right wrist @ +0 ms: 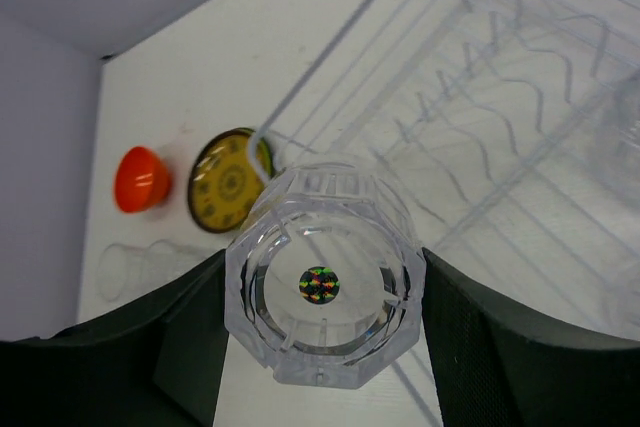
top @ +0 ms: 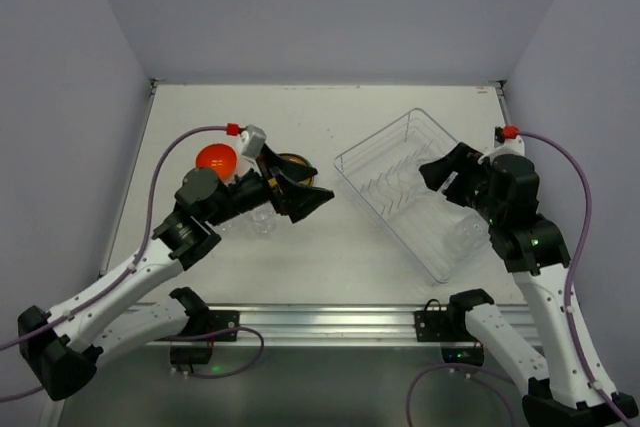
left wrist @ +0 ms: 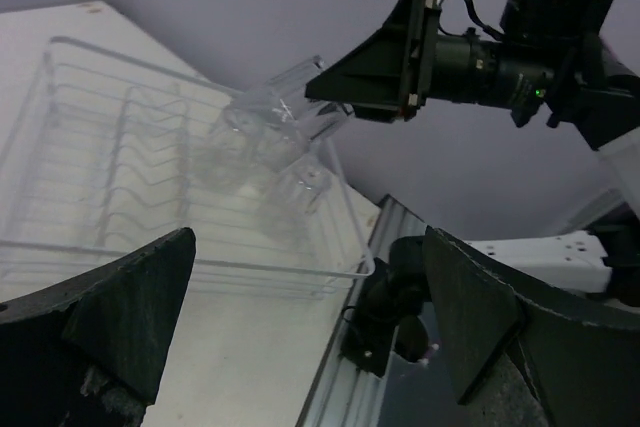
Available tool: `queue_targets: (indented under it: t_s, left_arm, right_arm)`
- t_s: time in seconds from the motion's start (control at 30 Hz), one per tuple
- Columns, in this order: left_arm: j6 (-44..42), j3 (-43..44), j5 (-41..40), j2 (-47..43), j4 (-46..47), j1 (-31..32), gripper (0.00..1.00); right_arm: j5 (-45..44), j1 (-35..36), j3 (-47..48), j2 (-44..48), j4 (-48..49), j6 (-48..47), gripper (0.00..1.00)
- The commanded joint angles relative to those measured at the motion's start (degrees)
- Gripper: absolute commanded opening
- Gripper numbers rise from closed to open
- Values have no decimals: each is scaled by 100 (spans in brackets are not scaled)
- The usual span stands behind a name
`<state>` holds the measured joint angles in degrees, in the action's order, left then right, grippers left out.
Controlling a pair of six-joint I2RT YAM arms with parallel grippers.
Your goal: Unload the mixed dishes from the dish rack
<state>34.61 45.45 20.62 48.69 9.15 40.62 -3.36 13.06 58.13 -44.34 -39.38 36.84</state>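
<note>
The clear dish rack sits right of centre and also shows in the left wrist view and the right wrist view. My right gripper is shut on a clear cup and holds it above the rack; the cup also shows in the left wrist view. Another clear cup is in the rack. My left gripper is open and empty, left of the rack. The orange bowl, the olive-yellow plate over a lime-green one, and clear cups lie on the table at the left. No black plate shows.
The white table is walled at the back and both sides. A metal rail runs along the near edge. The left arm's forearm lies over the cups and part of the plates.
</note>
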Motion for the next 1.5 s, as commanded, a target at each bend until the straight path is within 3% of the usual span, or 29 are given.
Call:
queue_targets:
  t_s: [0.0,0.13,0.33,0.53,0.63,0.67,0.77,0.83,0.93,1.03,1.07,1.1,1.23,1.3,1.33,1.37,1.4,1.47]
  left_arm:
    - [837,-221,1172,683,2731,436,100]
    - [617,130,1128,1362,3206,1096,100]
    - [503,131,987,1556,3435,1106,100]
    - [1126,-1,1453,1837,4752,1132,95]
    - [1407,43,1550,2057,5157,1167,87]
    - [1547,51,1594,2101,5280,1185,76]
    - [1846,60,1682,2285,5746,1281,55]
    - [1935,69,1691,2382,6009,1378,55]
    - [2049,139,1743,2540,6273,1501,46]
    - [2067,192,1708,2620,6327,1563,20]
    - [2067,183,1708,2620,6327,1563,6]
    - [2050,175,1717,2594,6319,1563,0]
    - [1576,122,1385,2400,5488,1563,0]
    - [1268,227,1261,2295,5090,1572,0]
    - [1154,306,1217,2268,4688,1580,0]
    - [892,472,1190,2198,4440,1598,0]
    - [724,552,1146,2137,4168,1607,0]
    - [277,701,848,1927,3281,1642,0]
  right_arm:
    - [2018,-14,164,609,895,-99,0]
    - [2760,-5,128,1076,1406,95,0]
    - [3252,-5,392,1339,1485,95,0]
    - [3912,-5,-64,1656,2451,402,0]
    - [4185,-5,-249,1700,2873,526,0]
    - [4203,-5,-284,1761,3057,561,0]
    - [4220,-5,-460,1858,3312,596,0]
    - [4273,-5,-609,1902,3506,622,0]
    - [4352,-5,-715,1876,3674,649,0]
    - [4439,-5,-794,1858,3674,623,0]
    - [4449,-5,-829,1893,3665,588,0]
    - [4457,-5,-925,1937,3682,561,0]
    - [4352,-5,-1181,2113,3736,491,0]
    - [4282,-5,-1199,2070,3552,359,10]
    - [4230,-5,-1181,2061,3429,281,25]
    - [4012,-5,-1138,2035,3132,158,54]
    - [3914,-5,-1137,2034,3033,122,63]
    - [3781,-5,-1120,2043,2753,-79,71]
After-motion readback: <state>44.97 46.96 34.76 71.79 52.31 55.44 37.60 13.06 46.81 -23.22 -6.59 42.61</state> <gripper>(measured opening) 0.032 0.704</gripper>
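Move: The clear glass, already held in my right hand, lies about 25 cm to the right of my open left hand, some 9 cm farther ahead and 9 cm lower. From that left hand the yellow plate is about 24 cm ahead and 9 cm left, the table glasses 8 cm ahead and 15 cm left, each some 30 cm below. My right hand must reach the left gripper, 26 cm to its left, 6 cm back, 7 cm higher; the rack sits 10 cm ahead of my right hand, 2 cm right, 22 cm below. I bring the glass up and back with my right hand, about 12 cm each, and some 9 cm left, tipping the fingers up and swinging them counter-clockwise while keeping the grip. My left hand comes about 10 cm right and 8 cm back to meet the glass, dipping slightly before rising a few centimetres, turning clockwise some 30 degrees, and closes its fingers to pinch the rim. ##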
